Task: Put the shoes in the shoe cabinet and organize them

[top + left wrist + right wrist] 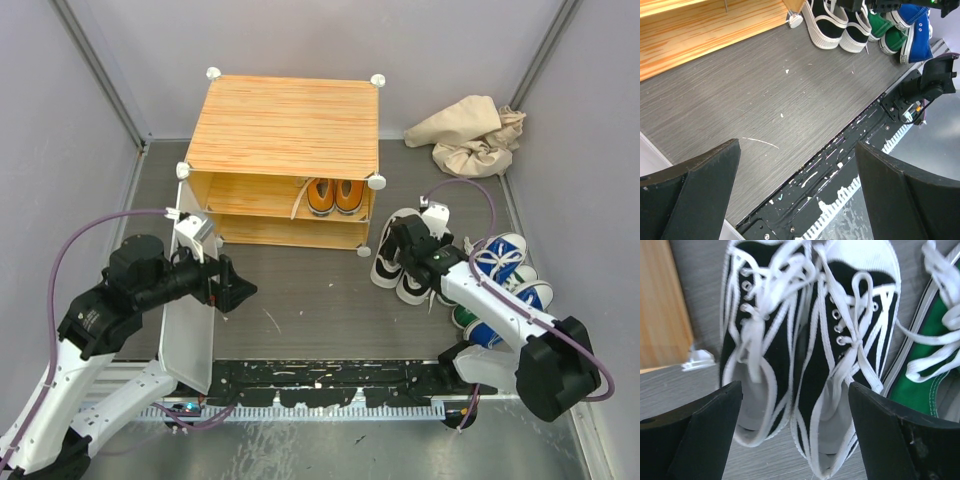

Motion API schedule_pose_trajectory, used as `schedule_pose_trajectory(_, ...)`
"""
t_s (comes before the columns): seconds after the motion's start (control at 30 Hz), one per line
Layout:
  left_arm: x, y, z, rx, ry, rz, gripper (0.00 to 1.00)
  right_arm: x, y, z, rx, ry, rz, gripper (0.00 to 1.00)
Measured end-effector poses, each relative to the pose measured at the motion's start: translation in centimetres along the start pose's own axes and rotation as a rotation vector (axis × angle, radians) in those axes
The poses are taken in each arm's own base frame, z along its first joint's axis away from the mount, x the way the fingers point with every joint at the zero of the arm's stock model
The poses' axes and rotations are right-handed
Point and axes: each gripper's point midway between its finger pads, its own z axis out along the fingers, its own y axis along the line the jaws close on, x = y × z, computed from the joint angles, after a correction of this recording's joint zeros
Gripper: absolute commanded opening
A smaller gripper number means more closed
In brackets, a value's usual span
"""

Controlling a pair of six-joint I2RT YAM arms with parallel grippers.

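The shoe cabinet (285, 125) stands at the back, with its white door (188, 335) swung open toward me. An orange pair of shoes (335, 196) sits on its upper shelf. The white-and-black pair (398, 268) stands on the floor right of the cabinet. My right gripper (795, 435) hangs open just over this pair's (765, 340) heels, one finger on each outer side, touching nothing I can see. Blue shoes (505, 255) and green shoes (462, 316) lie further right. My left gripper (797, 190) is open and empty above the floor beside the door.
A crumpled beige cloth bag (470, 135) lies at the back right. A black rail (330, 385) runs along the near edge between the arm bases. A green shoe (920, 385) lies right beside the white-and-black pair. Grey walls close in both sides.
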Motion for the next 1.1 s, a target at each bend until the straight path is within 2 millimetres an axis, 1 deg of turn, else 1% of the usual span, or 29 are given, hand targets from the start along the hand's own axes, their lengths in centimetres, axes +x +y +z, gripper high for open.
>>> schedule_pose_trajectory(0.13,0.0,-0.1,-0.1,0.002,-0.006,0.002,0.98,2.5,-1.0,1.3,0.000,0.076,0.028,0.85)
schedule_pose_trajectory(0.23,0.0,-0.1,-0.2,0.002,-0.007,0.003,0.98,3.9,-1.1,1.8,-0.022,0.117,0.048,0.83)
schedule_pose_trajectory(0.33,0.0,0.0,-0.1,0.001,-0.004,0.002,0.98,4.3,-0.8,2.2,-0.054,0.127,0.081,0.81)
schedule_pose_trajectory(0.5,0.4,0.1,0.1,-0.003,0.008,-0.003,0.98,4.8,-0.3,3.6,-0.080,0.142,0.124,0.76)
schedule_pose_trajectory(0.57,0.5,0.2,0.1,-0.004,0.011,-0.004,0.98,4.9,-0.4,3.8,-0.077,0.142,0.130,0.75)
schedule_pose_trajectory(0.6,0.5,0.2,0.1,-0.005,0.011,-0.004,0.98,4.8,-0.4,3.9,-0.081,0.138,0.136,0.72)
schedule_pose_trajectory(0.67,0.5,0.2,0.0,-0.007,0.008,-0.004,0.98,4.9,-0.4,4.1,-0.084,0.132,0.143,0.59)
schedule_pose_trajectory(0.7,0.5,0.2,0.0,-0.008,0.008,-0.003,0.98,4.9,-0.3,4.1,-0.087,0.129,0.146,0.50)
schedule_pose_trajectory(0.77,0.5,0.3,-0.1,-0.012,0.002,-0.003,0.98,4.9,-0.3,4.2,-0.094,0.126,0.144,0.28)
schedule_pose_trajectory(0.8,0.4,0.3,-0.2,-0.013,0.001,-0.002,0.98,4.9,-0.4,4.2,-0.096,0.123,0.149,0.14)
schedule_pose_trajectory(0.83,0.4,0.3,-0.2,-0.013,-0.002,-0.002,0.98,4.9,-0.3,4.1,-0.104,0.118,0.156,0.05)
schedule_pose_trajectory(0.87,0.4,0.3,-0.2,-0.014,-0.003,-0.001,0.98,4.9,-0.4,3.9,-0.112,0.113,0.158,0.02)
schedule_pose_trajectory(0.97,0.4,0.3,-0.4,-0.017,-0.002,-0.001,0.98,5.4,-0.8,3.0,-0.141,0.112,0.172,0.01)
schedule_pose_trajectory(1.1,-0.3,-0.1,-1.0,-0.013,-0.014,0.002,0.98,6.9,-1.5,0.9,-0.175,0.140,0.154,0.01)
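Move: The pair of black shoes, side by side with toes pointing away, lies under the right hand: its middle is about 7 cm down and 2 cm ahead, with the touching inner collars right between and below the open fingers. The green shoe is roughly 14 cm to the right, level with the hand; the cabinet's near right foot is some 13 cm left and 4 cm ahead. From the left hand, the black pair lies about 45 cm right, 17 cm ahead and 24 cm lower. The right fingers close on the black shoes' adjoining inner collar walls, pinching both together just behind the laces. To get there the hand sinks about 6 cm into the openings, narrowing only a little and rolling its left side up some 10 degrees; once the fingers are nearly shut, it draws the pair back towards the base, about 4 cm, hardly rising. ##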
